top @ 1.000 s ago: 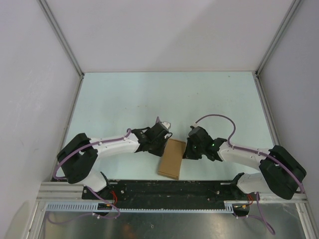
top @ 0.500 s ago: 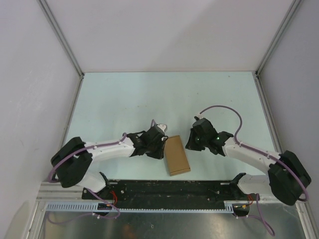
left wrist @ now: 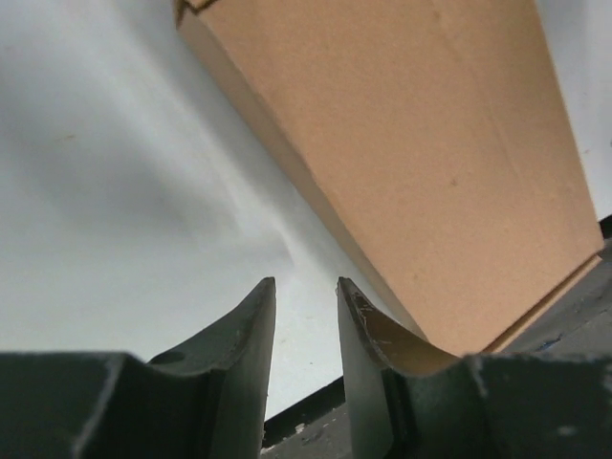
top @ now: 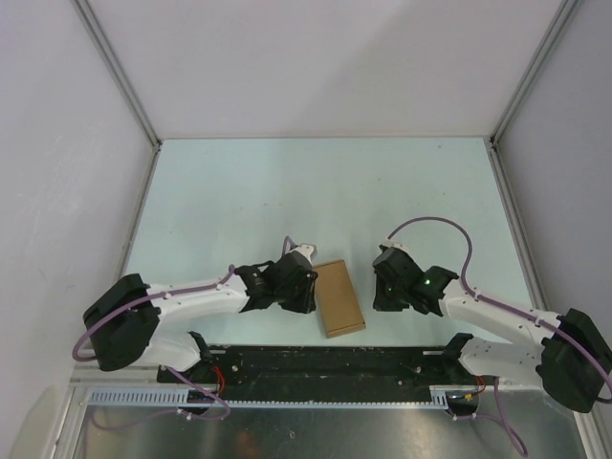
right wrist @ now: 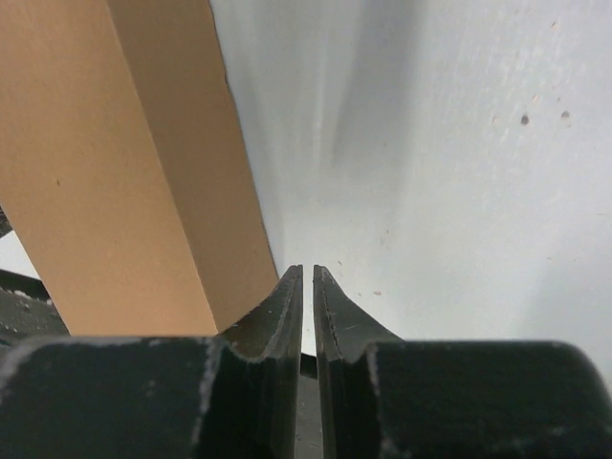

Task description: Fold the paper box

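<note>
The paper box (top: 340, 298) is a brown closed rectangular box lying flat near the table's front edge, between both arms. My left gripper (top: 310, 291) sits close against the box's left side. In the left wrist view that gripper (left wrist: 304, 284) is open and empty, with the box (left wrist: 411, 143) just right of its right finger (left wrist: 359, 316). My right gripper (top: 382, 296) stands a little apart from the box's right side. In the right wrist view it (right wrist: 306, 273) is all but shut, with only a thin empty slit. The box (right wrist: 105, 172) rises to its left.
The pale table (top: 287, 191) stretches away behind the box. A black mounting rail (top: 316, 363) runs along the near edge right below the box. White enclosure walls (top: 57, 191) stand to the left, right and back.
The box has swung round so that it now leans the other way. My right gripper has moved away from its right side and drawn back to the right. The left arm has shifted slightly nearer.
</note>
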You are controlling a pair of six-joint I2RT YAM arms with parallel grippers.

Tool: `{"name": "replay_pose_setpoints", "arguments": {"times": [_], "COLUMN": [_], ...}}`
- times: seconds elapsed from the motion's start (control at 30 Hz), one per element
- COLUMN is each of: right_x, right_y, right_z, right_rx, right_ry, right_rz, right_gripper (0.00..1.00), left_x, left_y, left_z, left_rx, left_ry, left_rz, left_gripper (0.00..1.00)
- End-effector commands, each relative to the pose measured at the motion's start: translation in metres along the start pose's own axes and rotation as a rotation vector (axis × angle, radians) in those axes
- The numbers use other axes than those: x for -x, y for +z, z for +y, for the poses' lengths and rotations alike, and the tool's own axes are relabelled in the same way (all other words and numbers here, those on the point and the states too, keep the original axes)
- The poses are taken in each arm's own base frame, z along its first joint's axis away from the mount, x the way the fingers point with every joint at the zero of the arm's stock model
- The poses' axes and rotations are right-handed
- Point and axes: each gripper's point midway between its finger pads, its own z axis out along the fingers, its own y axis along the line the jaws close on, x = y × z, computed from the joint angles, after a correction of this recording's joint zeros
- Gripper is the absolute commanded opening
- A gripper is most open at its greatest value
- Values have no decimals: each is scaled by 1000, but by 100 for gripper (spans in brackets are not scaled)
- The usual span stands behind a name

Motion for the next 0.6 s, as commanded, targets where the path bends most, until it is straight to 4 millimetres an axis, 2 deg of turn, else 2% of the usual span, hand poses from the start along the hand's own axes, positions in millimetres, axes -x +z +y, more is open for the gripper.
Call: {"name": "replay_pose_setpoints", "arguments": {"times": [0.0,0.17,0.43,0.57], "right_x": [-14,-25,-43,-49], "right_y": [-7,-8,0,0], "right_z": [2,13,23,28], "right_rx": [30,76,64,69], "right_ry": [-19,-22,-30,-29], "right_rz": [25,59,106,114], "right_gripper": [13,12,10,10], "left_x": [2,-9,-34,-38], "left_y": [-9,-12,0,3], "left_z": [-17,-31,-44,-49], "left_rx": [-45,-70,-53,-49], "left_ry": [-60,-74,-58,-59], "left_rz": [-55,-45,16,25], "left_gripper": [37,36,36,36]}}
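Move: The paper box lies between the hands with its middle about 7 cm right of the left hand and 3 cm ahead, a centimetre or two lower. From the right hand, the box's middle is some 10 cm left, 3 cm ahead and 2 cm lower. The box's near end, with its flap edge, is roughly 6 cm back and 8 cm right of the left hand, and 6 cm back and 8 cm left of the right hand. Both hands close in on the near corners of the paper box, one down each long side. The left comes back about 5 cm and 2.5 cm to the right, rising slightly before it sinks; the right comes back nearly as far while easing left and a little down, turning slightly counter-clockwise. The left fingers stay part open, the right nearly shut; whether either fingertip touches cardboard can't be told. ##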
